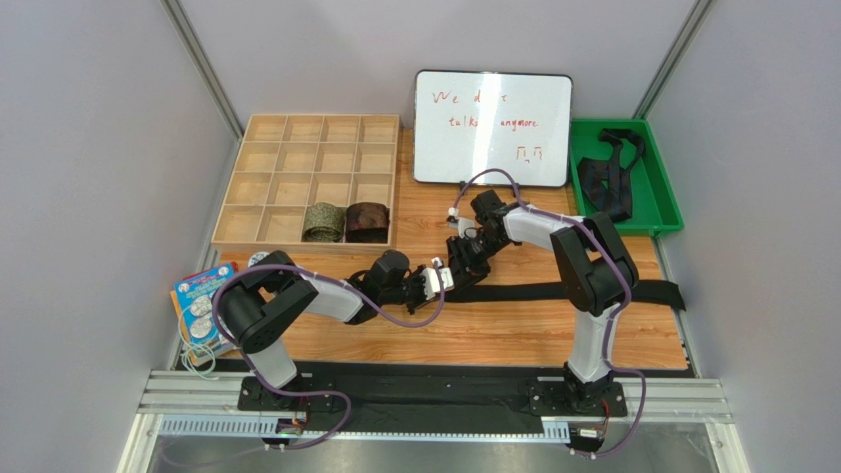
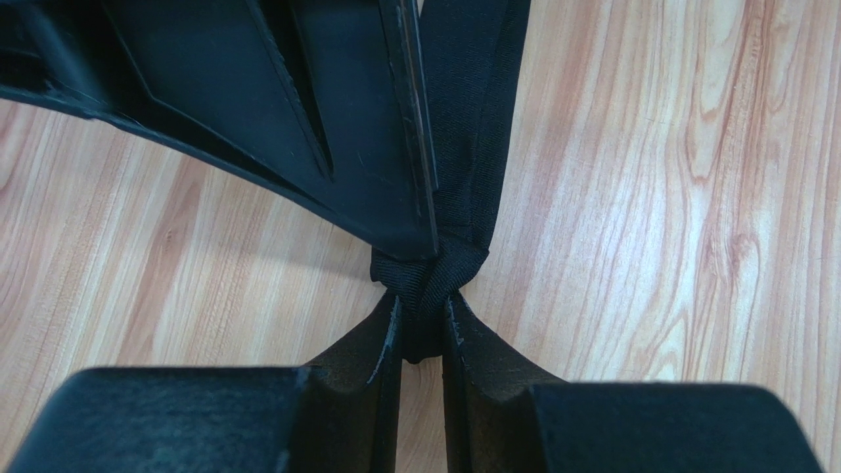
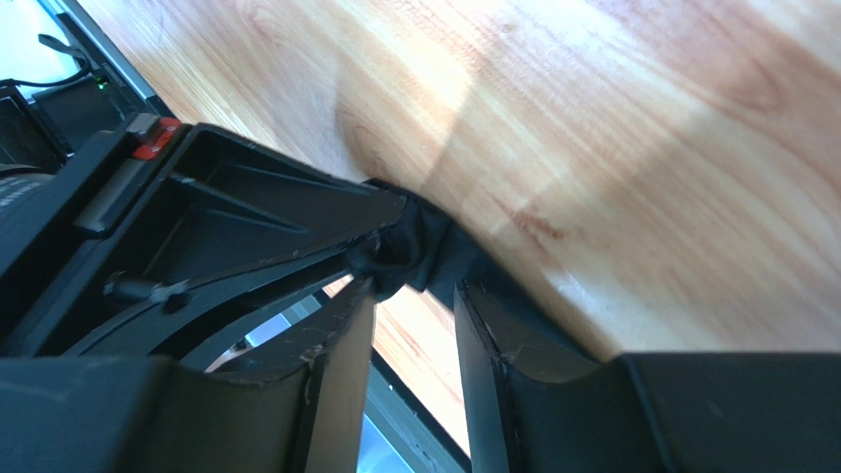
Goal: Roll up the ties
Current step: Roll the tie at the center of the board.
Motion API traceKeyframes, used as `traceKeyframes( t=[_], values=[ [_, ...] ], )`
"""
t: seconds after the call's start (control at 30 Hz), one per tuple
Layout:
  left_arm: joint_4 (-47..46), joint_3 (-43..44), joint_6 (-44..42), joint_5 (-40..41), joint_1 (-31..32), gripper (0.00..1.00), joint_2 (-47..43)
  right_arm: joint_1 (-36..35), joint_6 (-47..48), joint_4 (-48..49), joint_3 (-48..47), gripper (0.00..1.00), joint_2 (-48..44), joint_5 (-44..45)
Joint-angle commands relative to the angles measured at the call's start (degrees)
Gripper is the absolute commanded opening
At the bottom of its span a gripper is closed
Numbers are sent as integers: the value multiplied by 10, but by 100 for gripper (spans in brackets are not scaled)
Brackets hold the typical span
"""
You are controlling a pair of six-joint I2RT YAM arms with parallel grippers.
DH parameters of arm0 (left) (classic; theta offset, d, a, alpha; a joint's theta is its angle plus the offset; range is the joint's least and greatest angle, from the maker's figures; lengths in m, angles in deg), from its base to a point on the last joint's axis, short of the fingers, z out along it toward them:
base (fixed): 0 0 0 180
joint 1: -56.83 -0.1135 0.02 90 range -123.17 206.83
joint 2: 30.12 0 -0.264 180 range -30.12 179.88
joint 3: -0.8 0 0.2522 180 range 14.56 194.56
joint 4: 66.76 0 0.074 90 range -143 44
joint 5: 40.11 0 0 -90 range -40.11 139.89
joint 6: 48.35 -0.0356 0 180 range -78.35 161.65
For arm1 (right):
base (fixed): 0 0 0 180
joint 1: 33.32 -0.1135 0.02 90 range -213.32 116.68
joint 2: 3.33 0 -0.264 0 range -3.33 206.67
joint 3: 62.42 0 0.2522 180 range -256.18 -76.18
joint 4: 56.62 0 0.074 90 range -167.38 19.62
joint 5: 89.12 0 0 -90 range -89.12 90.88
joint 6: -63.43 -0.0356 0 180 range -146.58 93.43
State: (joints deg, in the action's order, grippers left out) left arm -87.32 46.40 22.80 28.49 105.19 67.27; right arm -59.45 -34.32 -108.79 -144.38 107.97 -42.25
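A black tie (image 1: pixel 573 291) lies flat across the wooden table, running right from both grippers. My left gripper (image 1: pixel 437 279) is shut on its bunched end (image 2: pixel 429 281); in the left wrist view the strip (image 2: pixel 469 128) runs away from the fingers. My right gripper (image 1: pixel 462 264) comes down from behind onto the same end. In the right wrist view its fingertips (image 3: pixel 367 286) stand part open at the small black bundle (image 3: pixel 410 246). An olive-green rolled tie (image 1: pixel 324 222) and a reddish-brown one (image 1: pixel 367 222) sit in the wooden box's front row. More black ties (image 1: pixel 607 172) lie in the green tray.
The wooden compartment box (image 1: pixel 296 158) stands at the back left and a whiteboard (image 1: pixel 492 128) at the back middle. The green tray (image 1: pixel 661 212) is at the back right. A blue packet (image 1: pixel 202 301) lies by the left arm's base.
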Motion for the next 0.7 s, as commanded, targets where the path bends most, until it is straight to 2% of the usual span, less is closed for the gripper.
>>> traceKeyframes(
  t=[0.0,0.4,0.5,0.53,0.6,0.63,0.67],
  values=[
    [50,2,-15,14,2,14,1,-2,-2,-28,-29,41,-43,30],
    [58,7,-17,22,2,15,1,-17,-25,4,-34,35,17,10],
    [59,9,-15,24,3,16,4,-17,-25,13,-33,29,28,2],
    [60,10,-15,25,2,16,4,-18,-24,14,-33,22,31,2],
    [60,9,-14,24,3,17,3,-18,-19,14,-29,15,37,2],
    [59,9,-11,23,3,18,3,-17,-17,14,-27,8,41,3],
    [57,7,-8,22,3,21,0,-16,-12,16,-26,4,43,5]
  ],
)
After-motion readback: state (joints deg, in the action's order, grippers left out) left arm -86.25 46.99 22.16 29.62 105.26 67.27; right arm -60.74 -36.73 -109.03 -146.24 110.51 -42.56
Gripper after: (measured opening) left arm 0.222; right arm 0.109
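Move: The tie's rolled end is pinched in the left fingertips, its middle about 1 cm to the right of that hand and 1 cm below. From the right hand it lies some 2 cm left, 1 cm back and 2 cm down. The flat rest of the black tie stretches rightward, its middle some 21 cm to the right of the right hand, level in reach and about 3 cm below. The brown tie roll sits roughly 17 cm left and 14 cm farther out, about level. Up first, by about 1 cm and slightly forward, then back and down nearly 2 cm while easing 1 cm left, the right hand dips to the rolled end beside the left fingertips. On the way down its fingers go from under half open to nearly shut, pinching the cloth at the roll's edge. The left hand stays put and keeps its pinch. ##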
